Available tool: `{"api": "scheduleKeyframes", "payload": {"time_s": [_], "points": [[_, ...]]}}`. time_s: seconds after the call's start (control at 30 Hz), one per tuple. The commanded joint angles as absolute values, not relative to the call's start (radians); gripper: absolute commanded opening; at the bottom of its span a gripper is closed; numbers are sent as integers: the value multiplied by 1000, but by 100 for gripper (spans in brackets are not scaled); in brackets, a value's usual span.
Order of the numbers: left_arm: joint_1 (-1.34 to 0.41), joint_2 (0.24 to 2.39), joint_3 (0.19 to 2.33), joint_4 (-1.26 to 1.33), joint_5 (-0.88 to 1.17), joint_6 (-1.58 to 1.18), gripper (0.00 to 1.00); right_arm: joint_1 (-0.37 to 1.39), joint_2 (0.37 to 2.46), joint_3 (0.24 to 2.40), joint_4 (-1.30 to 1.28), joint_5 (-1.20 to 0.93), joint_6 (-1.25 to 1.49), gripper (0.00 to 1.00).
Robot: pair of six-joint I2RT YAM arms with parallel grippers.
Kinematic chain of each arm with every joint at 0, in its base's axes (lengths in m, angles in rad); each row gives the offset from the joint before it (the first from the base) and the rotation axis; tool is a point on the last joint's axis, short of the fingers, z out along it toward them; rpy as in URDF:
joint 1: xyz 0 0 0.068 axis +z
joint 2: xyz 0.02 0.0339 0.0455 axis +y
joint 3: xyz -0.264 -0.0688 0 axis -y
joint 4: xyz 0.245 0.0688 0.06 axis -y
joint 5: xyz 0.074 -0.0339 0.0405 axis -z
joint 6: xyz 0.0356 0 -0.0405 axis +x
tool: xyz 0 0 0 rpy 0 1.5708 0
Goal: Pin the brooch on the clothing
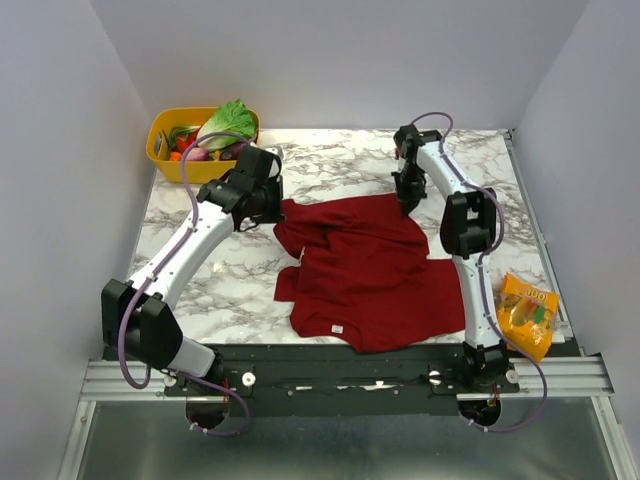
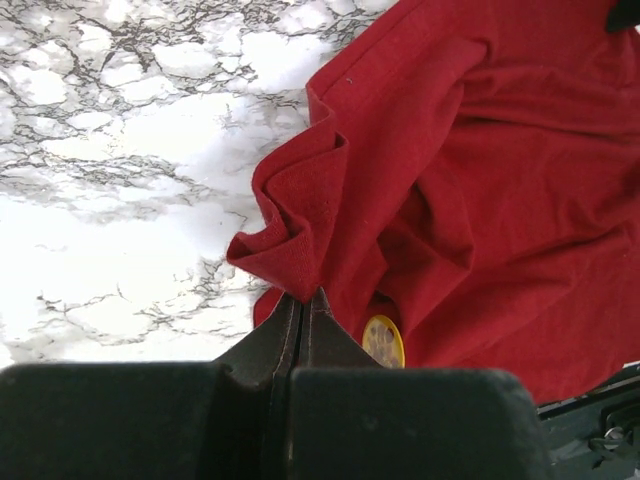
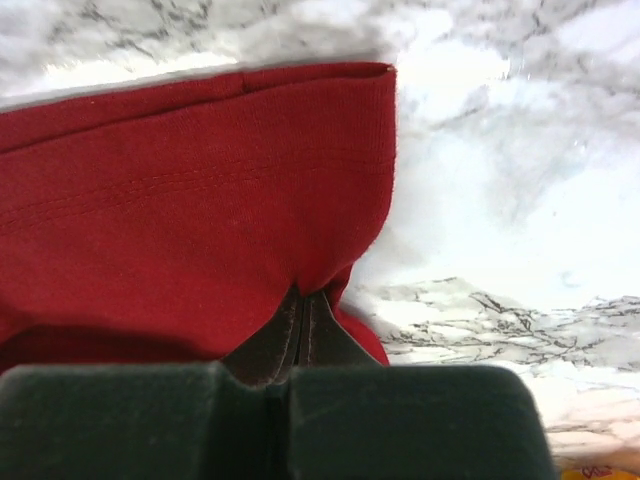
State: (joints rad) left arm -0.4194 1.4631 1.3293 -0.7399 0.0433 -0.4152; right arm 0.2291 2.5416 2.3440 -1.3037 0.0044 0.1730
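The clothing (image 1: pixel 370 275), a dark red T-shirt, lies crumpled on the marble table with its white neck label (image 1: pixel 337 328) near the front edge. My left gripper (image 1: pixel 274 214) is at the shirt's far left corner. In the left wrist view that gripper (image 2: pixel 303 297) is shut on a bunched fold of the clothing (image 2: pixel 480 180). The brooch (image 2: pixel 383 340), a small round yellow disc, sits on the fabric just right of those fingers. My right gripper (image 1: pixel 407 205) is at the far right edge, and in the right wrist view the gripper (image 3: pixel 305 295) is shut on the clothing (image 3: pixel 200 200) by its hem.
A yellow basket (image 1: pixel 163 150) of toy vegetables stands at the far left corner. An orange-yellow snack bag (image 1: pixel 528 315) lies at the near right edge beside the right arm. Grey walls close in the table on three sides.
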Motion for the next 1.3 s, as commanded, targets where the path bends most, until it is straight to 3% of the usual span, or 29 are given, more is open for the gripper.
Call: {"api": "scheduleKeyframes", "payload": {"time_s": [0.0,0.17,0.6,0.9,1.27], "points": [[-423,1427,1330,-744,9,-403,0,232,2427,2284,-1232,5,184,0],[-423,1474,1402,-745,-21,-391,0,233,2252,2247,-1096,-30,189,1],[-423,1542,1893,-818,-113,-350,0,233,1626,1961,-730,-166,207,0],[-423,1238,1839,-566,-143,-327,0,233,1157,1731,-388,-311,236,0],[-423,1048,1875,-508,57,-307,0,232,813,1580,-183,-357,256,0]]}}
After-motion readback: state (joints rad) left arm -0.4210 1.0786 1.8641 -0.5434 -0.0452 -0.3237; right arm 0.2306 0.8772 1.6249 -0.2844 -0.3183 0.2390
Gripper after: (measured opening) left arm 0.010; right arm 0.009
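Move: Both hands already pinch the clothing's hem. The brooch on the clothing lies about 12 cm below the left hand, some 3 cm back and 4 cm right of it; the vegetable box is 25 cm ahead and 21 cm left, 12 cm below. From the right hand the brooch is roughly 13 cm back, 28 cm left and 3 cm up; the snack bag is 26 cm back and 27 cm right, about level in height. Both hands keep their pinch and hoist the clothing, left 40 cm, right nearly 60, drawing back and tipping upward. ##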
